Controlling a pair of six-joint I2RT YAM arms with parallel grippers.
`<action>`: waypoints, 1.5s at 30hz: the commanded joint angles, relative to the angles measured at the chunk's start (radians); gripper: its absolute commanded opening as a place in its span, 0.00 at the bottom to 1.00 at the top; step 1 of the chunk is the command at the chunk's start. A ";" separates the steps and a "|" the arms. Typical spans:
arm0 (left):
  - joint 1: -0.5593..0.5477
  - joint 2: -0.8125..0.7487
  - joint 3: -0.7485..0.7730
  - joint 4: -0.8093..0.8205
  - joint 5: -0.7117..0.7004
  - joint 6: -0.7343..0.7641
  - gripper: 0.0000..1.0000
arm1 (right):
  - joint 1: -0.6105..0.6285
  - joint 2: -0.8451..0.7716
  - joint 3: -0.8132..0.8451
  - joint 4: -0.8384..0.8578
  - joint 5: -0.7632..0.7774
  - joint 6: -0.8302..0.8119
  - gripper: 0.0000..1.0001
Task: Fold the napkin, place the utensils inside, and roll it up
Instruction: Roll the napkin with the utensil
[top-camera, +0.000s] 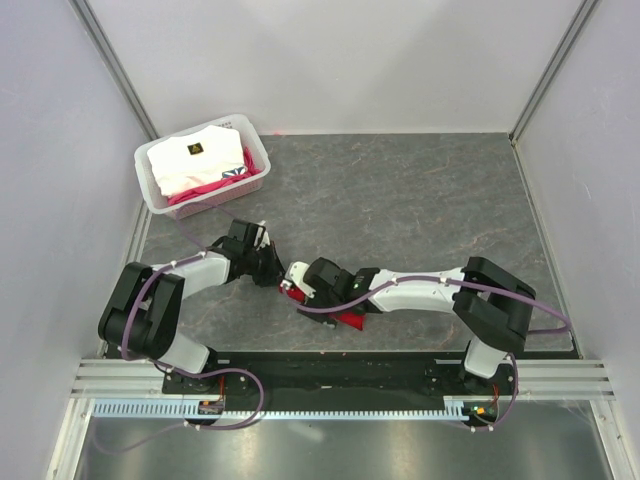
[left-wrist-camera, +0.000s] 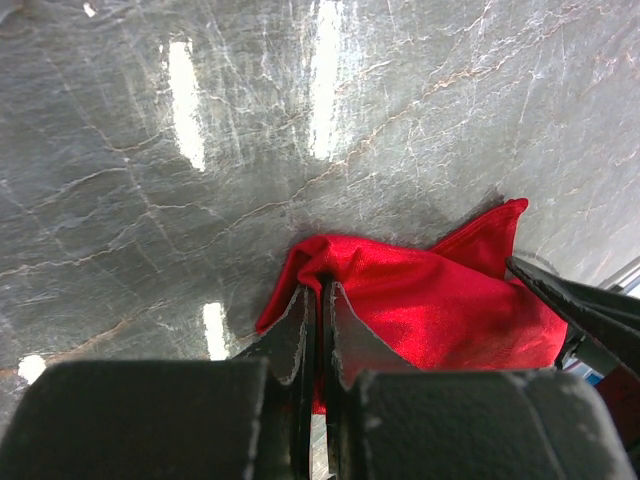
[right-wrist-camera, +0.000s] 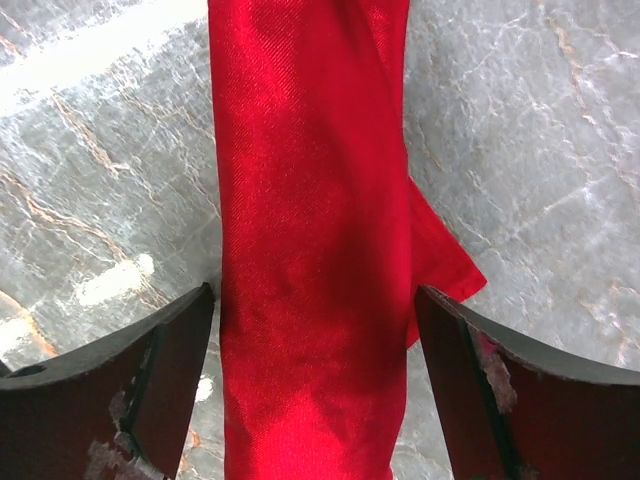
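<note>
The red napkin (right-wrist-camera: 310, 220) lies on the grey table as a long rolled bundle with one corner flap sticking out to the right. My right gripper (right-wrist-camera: 315, 310) is open, one finger on each side of the roll, apart from the cloth. My left gripper (left-wrist-camera: 322, 292) is shut, and the bunched end of the napkin (left-wrist-camera: 430, 300) is pinched at its tips. From above, both grippers meet near the front middle of the table, left gripper (top-camera: 275, 272) and right gripper (top-camera: 300, 287), with the napkin (top-camera: 347, 319) showing under the right wrist. The utensils are hidden.
A white plastic bin (top-camera: 158, 200) holding white and pink fabric stands at the back left of the table. A finger of the right gripper (left-wrist-camera: 580, 305) shows at the right edge of the left wrist view. Walls enclose the table on three sides.
</note>
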 joint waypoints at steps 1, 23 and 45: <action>0.002 0.016 0.024 -0.016 0.040 0.063 0.02 | -0.054 0.032 0.025 -0.032 -0.104 -0.027 0.88; 0.100 -0.137 0.167 -0.104 -0.044 0.031 0.89 | -0.173 0.051 -0.030 -0.164 -0.049 0.535 0.47; 0.272 -0.374 0.282 -0.344 0.099 0.267 0.94 | -0.563 0.221 0.140 -0.121 0.001 0.629 0.52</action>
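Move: The right hand's open fingers straddle the rolled napkin: its middle is about 1 cm to their left, level fore and aft and 1 cm below. The left hand still pinches the roll's left end; from it the napkin's middle lies some 10 cm to the right, 5 cm back and about level in height. From the left hand the white bin stands roughly 31 cm ahead and 20 cm to the left. Left lets go and rises 16 cm; right grips the roll, turns 60 degrees clockwise, carries it 15 cm forward, rightward. ##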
